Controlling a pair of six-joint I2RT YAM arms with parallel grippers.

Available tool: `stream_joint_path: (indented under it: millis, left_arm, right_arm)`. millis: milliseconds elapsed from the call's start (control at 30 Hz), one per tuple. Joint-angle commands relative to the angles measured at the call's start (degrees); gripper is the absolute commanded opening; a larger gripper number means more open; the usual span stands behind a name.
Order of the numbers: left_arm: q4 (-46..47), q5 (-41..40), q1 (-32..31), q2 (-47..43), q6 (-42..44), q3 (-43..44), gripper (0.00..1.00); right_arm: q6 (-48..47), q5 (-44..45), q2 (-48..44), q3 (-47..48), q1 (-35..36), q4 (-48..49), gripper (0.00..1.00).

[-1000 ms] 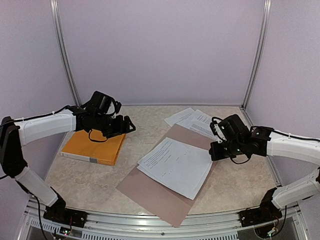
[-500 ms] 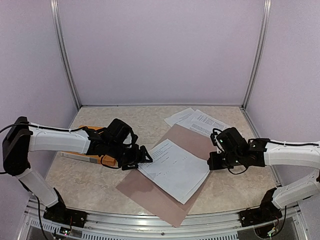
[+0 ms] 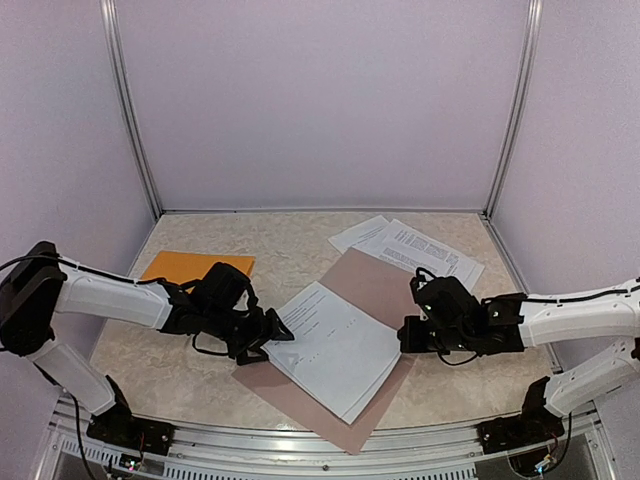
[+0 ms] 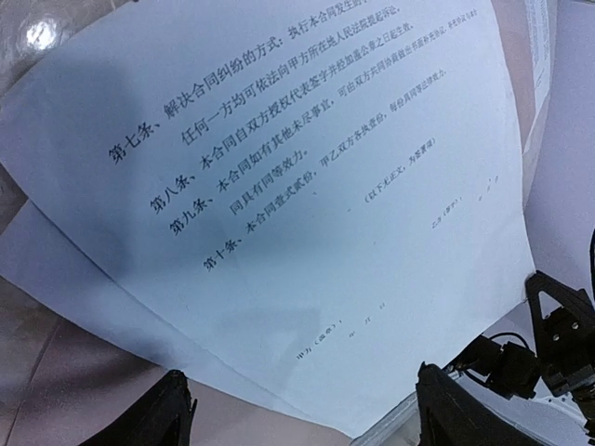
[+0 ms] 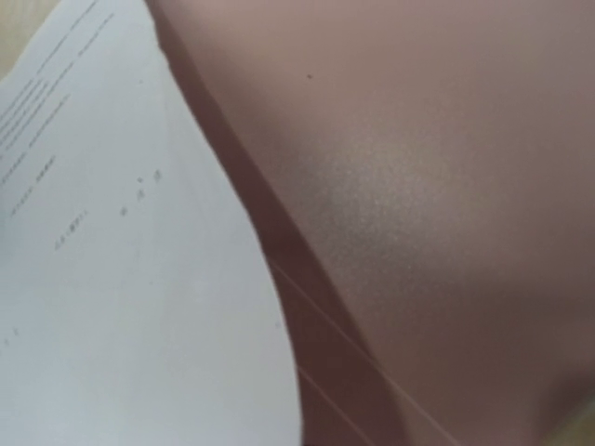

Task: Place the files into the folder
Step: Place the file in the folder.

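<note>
The folder [image 3: 375, 283] is a dull pink sleeve lying flat across the middle of the table. A stack of the files [image 3: 335, 340], white sheets with black print, is held over it by its right corner. More files [image 3: 415, 246] lie loose at the back right. My left gripper [image 3: 279, 337] is low at the stack's left edge, open, with nothing between its fingertips [image 4: 173, 412]. In the left wrist view the printed files [image 4: 307, 186] fill the frame just ahead of my left gripper [image 4: 307, 420]. My right gripper [image 3: 404, 336] is shut and holds the sheets' right corner above the folder; its fingers are hidden in the right wrist view.
An orange book [image 3: 195, 266] lies at the left, behind the left arm. Lilac walls close in the back and sides, with metal posts in the back corners. A metal rail [image 3: 300, 440] runs along the table's near edge.
My left gripper has swung from above the orange book down to the left edge of the sheets. My right gripper has slid left and lower above the folder, holding the sheets. The stack has shifted slightly nearer.
</note>
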Motion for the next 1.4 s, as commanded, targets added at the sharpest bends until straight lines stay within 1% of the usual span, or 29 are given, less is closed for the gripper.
stream_joint_path:
  millis: [0, 200, 333, 500, 667, 767, 1033, 1100, 1167, 1267, 1367]
  left_arm:
    - [3.8, 1.4, 0.1, -2.4, -4.9, -3.4, 0.80]
    - [3.3, 0.4, -0.8, -5.1, -8.0, -6.6, 0.80]
    - [3.8, -0.6, -0.9, -5.0, -8.9, -7.6, 0.80]
    - [6.8, -1.5, -1.0, -2.8, -9.9, -8.2, 0.79]
    - [12.0, -2.2, -1.3, -1.4, -13.6, -11.4, 0.77]
    - [13.2, -3.6, -1.7, -1.4, -15.0, -12.9, 0.76]
    - [13.8, -7.1, -1.4, -1.8, -13.3, -12.4, 0.75]
    - [13.8, -7.8, -1.2, -1.7, -13.0, -12.5, 0.75]
    - [13.8, -8.2, -1.1, -1.8, -13.1, -12.7, 0.75]
    - [13.5, -8.7, -1.2, -2.6, -13.2, -13.1, 0.75]
    - [11.7, -9.9, -1.5, -4.1, -13.0, -13.2, 0.75]
  right_arm:
    - [4.0, 3.4, 0.5, -0.4, 1.4, 2.3, 0.00]
    - [5.3, 4.0, 0.9, -0.1, 2.4, 4.5, 0.00]
    - [6.2, 4.4, 0.8, -0.4, 3.3, 5.4, 0.00]
    - [8.4, 6.1, 0.1, -1.3, 5.4, 5.6, 0.00]
    - [10.7, 7.8, -0.5, -2.1, 7.2, 6.1, 0.00]
    - [12.0, 8.3, -0.4, -2.6, 8.5, 6.1, 0.00]
    - [13.0, 7.1, 2.5, -0.8, 13.6, 2.4, 0.00]
    - [12.4, 6.6, 3.5, 0.6, 14.7, -0.1, 0.04]
    - [11.5, 7.2, 4.3, 2.3, 15.3, -4.0, 0.12]
    - [9.3, 11.4, 3.9, 5.7, 15.3, -11.6, 0.24]
    - [5.1, 15.7, 3.3, 10.2, 14.8, -17.3, 0.36]
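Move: My right hand already grips the file's right corner; the folder's middle, by the clip, lies about 12 cm to its left, 2 cm ahead and 4 cm below. The file's middle is some 16 cm left and 1 cm ahead; the loose sheets are about 26 cm straight ahead. From my left hand, open at the file's left corner, the folder's middle is some 17 cm right and 2 cm ahead, and the file's middle 14 cm right, level. Still pinching the file's right corner, I ease my right hand left and slightly up, then draw it back towards myself and down, about 5 cm back in all, swinging the file over the folder; at the end those fingers begin to part. My left hand stays wide open at the opposite corner, seeming to press on it, dips back 2 cm and returns slightly lower, turning about 15 degrees counter-clockwise. ##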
